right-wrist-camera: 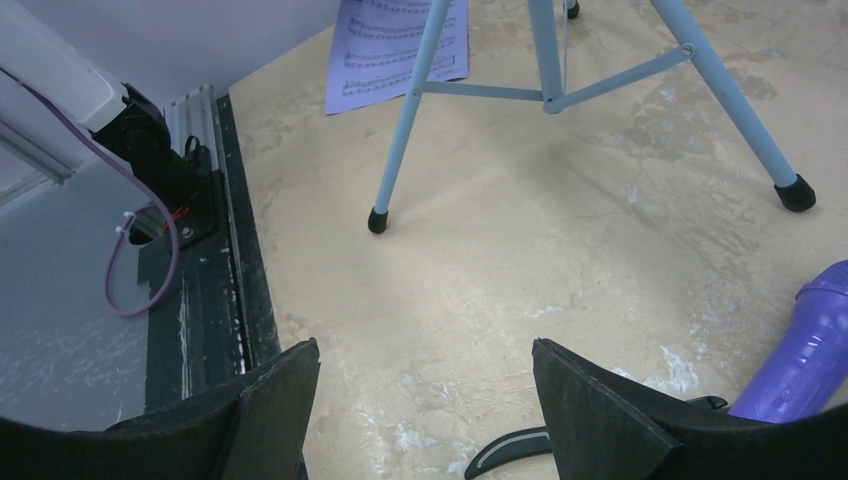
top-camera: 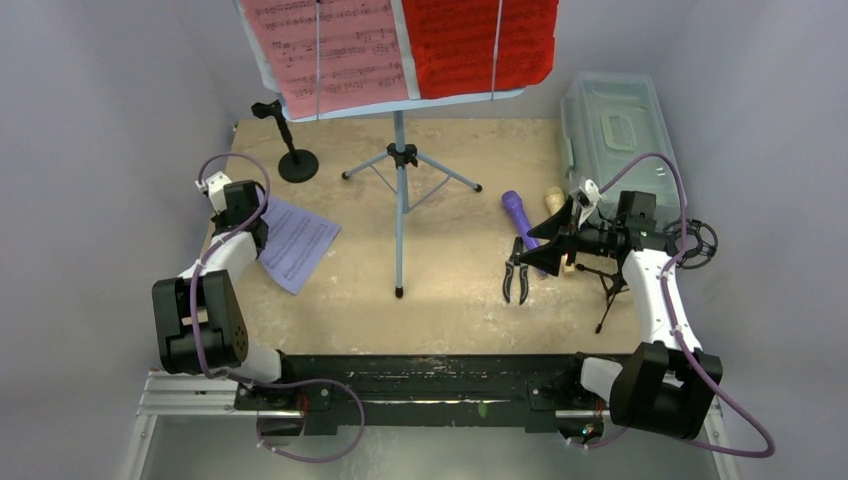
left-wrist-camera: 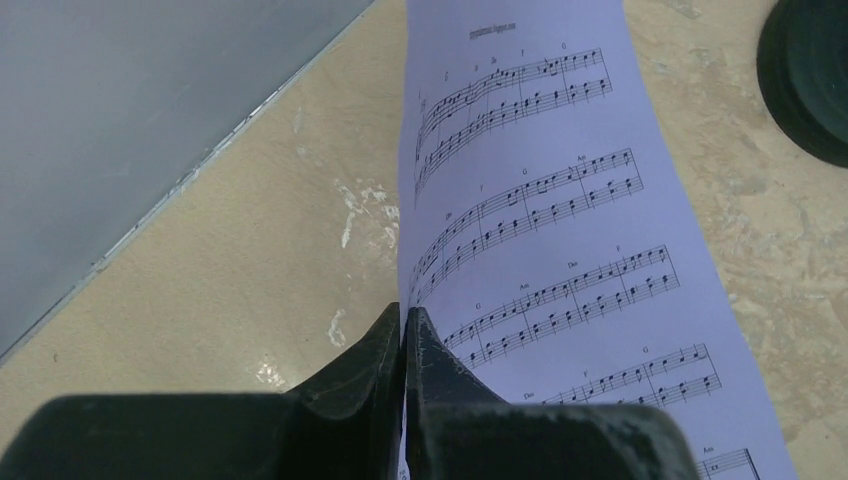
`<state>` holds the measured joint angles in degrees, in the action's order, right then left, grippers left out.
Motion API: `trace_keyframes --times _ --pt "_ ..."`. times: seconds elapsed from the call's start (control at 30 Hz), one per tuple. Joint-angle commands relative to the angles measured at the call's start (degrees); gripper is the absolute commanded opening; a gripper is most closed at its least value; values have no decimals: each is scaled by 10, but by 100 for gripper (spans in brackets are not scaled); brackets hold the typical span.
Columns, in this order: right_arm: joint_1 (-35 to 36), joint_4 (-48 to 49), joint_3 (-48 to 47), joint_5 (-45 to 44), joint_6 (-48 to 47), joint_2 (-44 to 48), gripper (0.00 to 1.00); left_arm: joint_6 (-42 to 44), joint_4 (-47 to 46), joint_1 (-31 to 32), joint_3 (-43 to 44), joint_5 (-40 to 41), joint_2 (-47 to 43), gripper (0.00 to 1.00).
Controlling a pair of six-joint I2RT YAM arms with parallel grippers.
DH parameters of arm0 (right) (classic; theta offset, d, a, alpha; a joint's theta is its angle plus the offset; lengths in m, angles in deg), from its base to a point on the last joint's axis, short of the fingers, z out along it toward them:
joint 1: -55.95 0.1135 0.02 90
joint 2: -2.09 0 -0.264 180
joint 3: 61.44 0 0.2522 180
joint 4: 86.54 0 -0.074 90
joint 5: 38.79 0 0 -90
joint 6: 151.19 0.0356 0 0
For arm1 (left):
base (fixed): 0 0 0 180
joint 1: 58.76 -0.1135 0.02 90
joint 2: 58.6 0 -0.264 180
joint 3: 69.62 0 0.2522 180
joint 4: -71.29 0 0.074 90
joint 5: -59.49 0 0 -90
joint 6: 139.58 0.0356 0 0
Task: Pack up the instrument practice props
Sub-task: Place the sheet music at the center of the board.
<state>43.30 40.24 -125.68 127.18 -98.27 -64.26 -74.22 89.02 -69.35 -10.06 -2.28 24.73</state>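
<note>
A pale purple sheet-music page [top-camera: 297, 243] lies on the table at the left, and my left gripper [top-camera: 260, 236] is shut on its near edge. In the left wrist view the page [left-wrist-camera: 560, 200] rises from between the closed fingers of that gripper [left-wrist-camera: 404, 316]. Pink and red pages [top-camera: 400, 45] sit on the light-blue music desk [top-camera: 400, 170], which stands on tripod legs mid-table. A black round-base pole [top-camera: 292, 155] stands at the back left. The purple microphone [top-camera: 520, 213], cream microphone [top-camera: 553, 200] and black mic tripod [top-camera: 610, 290] lie at the right. My right gripper [right-wrist-camera: 425, 350] hovers open and empty beside the purple microphone [right-wrist-camera: 810, 360].
The translucent grey-green box [top-camera: 615, 135] stands closed at the back right. A black plier-shaped piece [top-camera: 516, 278] lies just in front of the right gripper. The stand's tripod feet [right-wrist-camera: 377, 220] spread across the table's middle. Grey walls enclose the table on three sides.
</note>
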Motion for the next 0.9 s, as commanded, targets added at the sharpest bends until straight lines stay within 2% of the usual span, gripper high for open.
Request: trace_keyframes --times 0.0,0.17,0.2,0.33,0.43,0.47,0.5,0.67,0.87 --pt "3 -5 -7 4 -10 5 82 -46 -10 -17 36 -8 18 5" --pt "4 -5 -7 3 -10 5 81 -60 7 -26 55 -17 41 20" --pt "3 -5 -7 2 -10 4 82 -62 11 -29 60 -18 44 26" --pt "3 -5 -7 1 -11 3 82 -84 49 -32 78 17 46 64" --pt "3 -5 -7 -1 -11 1 82 -105 82 -31 89 49 33 77" --pt "3 -5 -7 -49 -11 0 82 -108 89 -31 90 51 25 78" --pt "4 -5 -7 -8 -11 -1 82 -109 95 -31 90 52 17 79" --pt "3 -5 -7 -4 -13 -3 82 -110 120 -31 75 24 -35 81" --pt "3 -9 -8 -4 -18 -7 82 -56 101 -31 29 -81 -123 81"
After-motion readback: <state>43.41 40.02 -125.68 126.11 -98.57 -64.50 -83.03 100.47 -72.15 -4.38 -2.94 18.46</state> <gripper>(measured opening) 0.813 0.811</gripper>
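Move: The left hand's closed fingers still pinch the raised near-left long edge of the purple sheet music; the sheet's middle lies about 7 cm to its right, level fore and aft and 3 cm lower. The empty mic stand's base is roughly 16 cm ahead and 12 cm right, the music stand's left foot some 14 cm ahead and 23 cm right. From the idle right hand the sheet lies about 46 cm left, 3 cm ahead, 15 cm below. Easing slightly left, the left hand opens wide, lets go of the sheet's edge and lifts about 5 cm. ##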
